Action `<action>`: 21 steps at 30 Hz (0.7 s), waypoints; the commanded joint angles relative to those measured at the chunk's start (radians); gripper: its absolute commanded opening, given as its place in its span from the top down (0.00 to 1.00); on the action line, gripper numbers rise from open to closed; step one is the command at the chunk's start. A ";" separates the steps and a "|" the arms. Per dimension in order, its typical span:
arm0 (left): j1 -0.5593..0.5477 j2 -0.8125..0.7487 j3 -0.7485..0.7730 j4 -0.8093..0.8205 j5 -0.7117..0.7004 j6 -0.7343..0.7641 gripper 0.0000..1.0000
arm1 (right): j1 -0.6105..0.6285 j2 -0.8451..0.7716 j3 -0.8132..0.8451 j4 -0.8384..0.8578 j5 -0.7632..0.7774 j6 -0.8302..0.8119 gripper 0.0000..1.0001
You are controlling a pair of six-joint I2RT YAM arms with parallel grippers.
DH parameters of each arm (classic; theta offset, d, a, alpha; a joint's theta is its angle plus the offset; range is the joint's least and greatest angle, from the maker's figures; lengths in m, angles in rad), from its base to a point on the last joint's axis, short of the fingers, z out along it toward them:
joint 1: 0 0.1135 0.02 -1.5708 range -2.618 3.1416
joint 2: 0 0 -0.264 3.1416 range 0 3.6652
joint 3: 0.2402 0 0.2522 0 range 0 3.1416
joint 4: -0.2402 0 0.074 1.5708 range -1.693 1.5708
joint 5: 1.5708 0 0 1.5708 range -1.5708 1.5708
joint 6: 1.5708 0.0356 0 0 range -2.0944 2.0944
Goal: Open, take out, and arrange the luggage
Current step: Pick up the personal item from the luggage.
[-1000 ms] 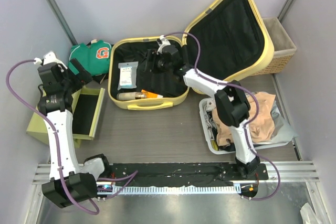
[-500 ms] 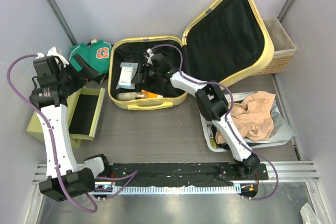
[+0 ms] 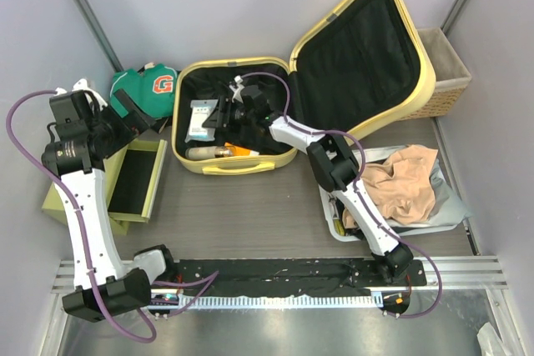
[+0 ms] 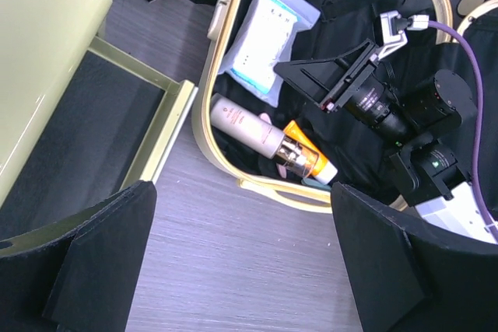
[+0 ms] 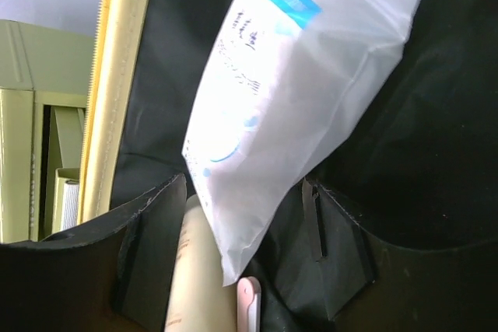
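The luggage (image 3: 234, 164) lies open at the back of the table, its black-lined lid (image 3: 363, 47) propped up to the right. In its base lie a white pouch (image 3: 203, 118), a cream bottle (image 3: 204, 152) and an orange-capped tube (image 3: 242, 151). My right gripper (image 3: 219, 116) reaches into the base from the right. In the right wrist view it (image 5: 245, 192) stands open, with the pouch's (image 5: 288, 91) lower end between the fingers and the bottle (image 5: 202, 285) under it. My left gripper (image 3: 140, 114) hovers open left of the luggage; its (image 4: 249, 270) fingers frame bare table before the luggage's front rim (image 4: 272, 188).
A yellow-green box (image 3: 67, 198) with its drawer (image 3: 133, 181) pulled out sits at the left. A green garment (image 3: 150, 85) lies behind it. A wicker basket (image 3: 446, 72) stands behind the lid. A tray (image 3: 334, 223) with beige cloth (image 3: 400, 185) is at the right.
My right gripper has moved left inside the luggage, from the middle of the base over to the white pouch. My left arm has turned slightly.
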 commanded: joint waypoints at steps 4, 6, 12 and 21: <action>-0.002 -0.042 0.021 -0.024 -0.077 0.036 0.00 | 0.010 0.032 0.082 0.074 -0.030 0.062 0.42; -0.002 -0.048 0.026 -0.027 -0.083 0.047 0.00 | 0.009 0.035 0.079 0.096 -0.035 0.082 0.62; 0.000 -0.069 0.020 -0.027 -0.106 0.042 0.00 | 0.001 -0.036 0.024 0.270 -0.037 0.158 0.99; 0.000 -0.097 0.026 0.000 -0.146 -0.005 0.00 | -0.010 -0.332 -0.199 0.350 0.032 0.145 0.99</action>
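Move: The personal item, a white packet in the luggage, reaches between the open right fingers, its middle about 4 cm left of that hand, level fore and aft and roughly 1 cm lower. The pale bottle lies some 10 cm back and 3 cm left of the right hand; the orange tube is about 10 cm back and 7 cm right. From the left hand, the personal item is roughly 16 cm ahead, 15 cm right and 24 cm below. Right fingers pinch shut on the personal item and lift about 5 cm; left hand draws back 2 cm. ##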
